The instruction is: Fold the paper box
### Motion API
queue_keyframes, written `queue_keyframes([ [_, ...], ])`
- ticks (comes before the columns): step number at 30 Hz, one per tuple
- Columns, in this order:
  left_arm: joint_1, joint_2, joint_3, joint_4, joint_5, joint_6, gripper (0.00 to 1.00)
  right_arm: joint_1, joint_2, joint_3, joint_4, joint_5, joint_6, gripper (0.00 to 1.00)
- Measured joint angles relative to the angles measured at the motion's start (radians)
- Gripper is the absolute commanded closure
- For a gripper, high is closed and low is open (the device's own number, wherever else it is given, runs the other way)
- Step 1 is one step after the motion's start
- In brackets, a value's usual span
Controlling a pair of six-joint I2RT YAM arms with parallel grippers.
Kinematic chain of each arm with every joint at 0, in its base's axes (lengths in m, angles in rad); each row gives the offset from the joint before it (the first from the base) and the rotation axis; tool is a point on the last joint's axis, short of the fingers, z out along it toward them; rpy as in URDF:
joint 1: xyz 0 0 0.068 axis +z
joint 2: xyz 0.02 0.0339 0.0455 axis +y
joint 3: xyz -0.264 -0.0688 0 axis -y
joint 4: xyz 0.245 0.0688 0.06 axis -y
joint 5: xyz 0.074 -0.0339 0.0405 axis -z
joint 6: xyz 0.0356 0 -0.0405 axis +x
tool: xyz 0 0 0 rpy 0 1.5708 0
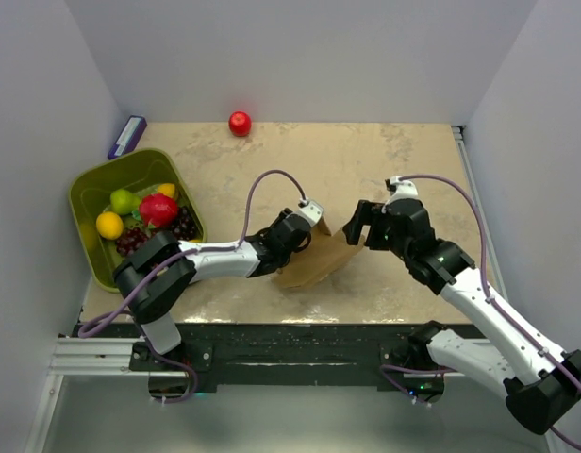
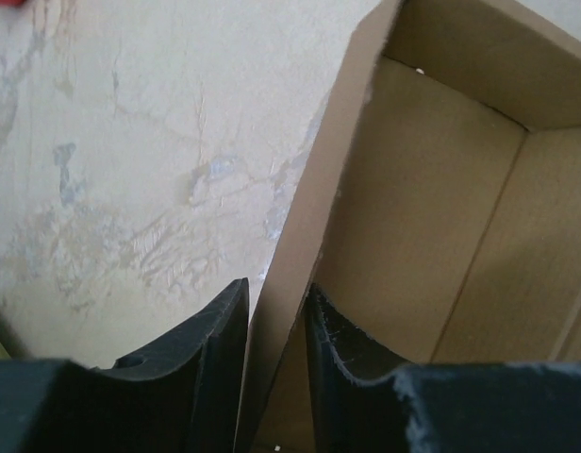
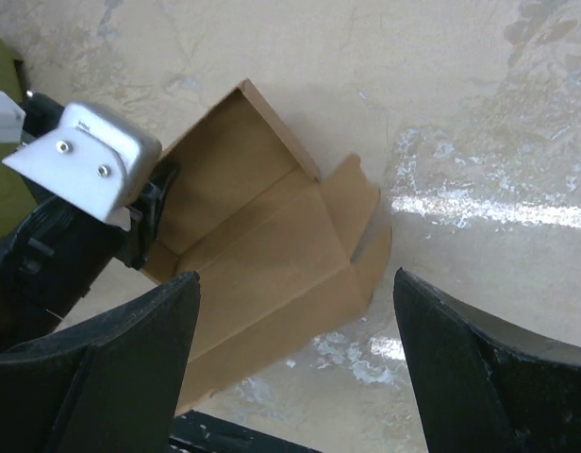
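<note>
The paper box (image 1: 314,262) is a brown cardboard carton, partly formed, lying near the table's front edge between the two arms. In the left wrist view its interior (image 2: 432,208) opens to the right, with one side wall running up between my fingers. My left gripper (image 2: 276,293) straddles that wall with the jaws narrow; the right finger touches the inner face and a sliver of gap shows on the other side. In the top view the left gripper (image 1: 305,231) is at the box's far left corner. My right gripper (image 3: 295,275) hovers wide open above the box (image 3: 262,245), at its right end (image 1: 358,225).
An olive-green bin (image 1: 92,184) holding fruit stands at the left. A red ball-like fruit (image 1: 240,123) lies at the back. A blue-purple object (image 1: 127,137) leans in the back left corner. White walls enclose the beige table (image 1: 404,160); the black front rail (image 1: 290,340) lies just below the box.
</note>
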Motion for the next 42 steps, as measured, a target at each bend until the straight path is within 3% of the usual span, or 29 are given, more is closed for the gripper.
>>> queue_keyframes([
  [7,0.026,0.0,0.018,-0.096,0.001,-0.11,0.67,-0.001,-0.008,-0.006,-0.057,-0.049,0.059,0.15],
  [16,0.026,0.0,0.019,-0.123,0.004,-0.16,0.68,0.004,0.021,-0.12,0.04,-0.169,0.161,0.18],
  [19,0.026,0.0,0.019,-0.129,0.006,-0.166,0.67,0.013,0.068,-0.124,0.077,-0.177,0.172,0.28],
  [20,0.026,-0.001,0.019,-0.13,0.01,-0.17,0.67,0.016,0.082,-0.126,0.092,-0.177,0.174,0.37],
  [22,0.026,-0.003,0.019,-0.13,0.018,-0.178,0.65,0.019,0.106,-0.133,0.121,-0.18,0.175,0.46],
  [25,0.026,-0.017,0.019,-0.131,0.036,-0.186,0.53,0.022,0.134,-0.136,0.144,-0.18,0.172,0.66],
  [29,0.026,-0.057,0.019,-0.135,0.071,-0.2,0.2,0.022,0.173,-0.132,0.145,-0.168,0.142,0.9],
  [31,0.027,-0.098,0.019,-0.15,0.104,-0.214,0.13,0.022,0.191,-0.117,0.13,-0.156,0.117,1.0],
  [35,0.041,-0.222,0.019,-0.198,0.19,-0.232,0.02,0.022,0.216,-0.039,0.094,-0.122,0.034,1.0],
  [42,0.174,-0.52,0.053,-0.303,0.427,-0.241,0.0,0.022,0.286,0.17,0.063,-0.177,-0.209,1.0],
])
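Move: The left hand already has the box's left wall between its fingers, right at the hand point. The box's tray opens about 6 cm to its right and 2 cm ahead, and the raised lid's free edge is some 10 cm right, 6 cm back and 5 cm higher. From the open right hand, the near-right part of that edge lies about 4 cm left, 1 cm back and 8 cm below, with the tray's middle roughly 11 cm left, 7 cm ahead and 18 cm below. The right hand sinks about 8 cm while drifting some 4 cm left, dipping back and coming forward again, then closes fully to pinch the lid's free edge and carries it forward and up, rising about 7 cm while the wrist swings counter-clockwise. The left hand at first keeps the left wall between its fingers, easing slightly left and down, then, as the right hand closes, opens wide and comes clear of the wall, climbing some 16 cm and drawing back a little while rolling about 30 degrees, its left side dropping. ##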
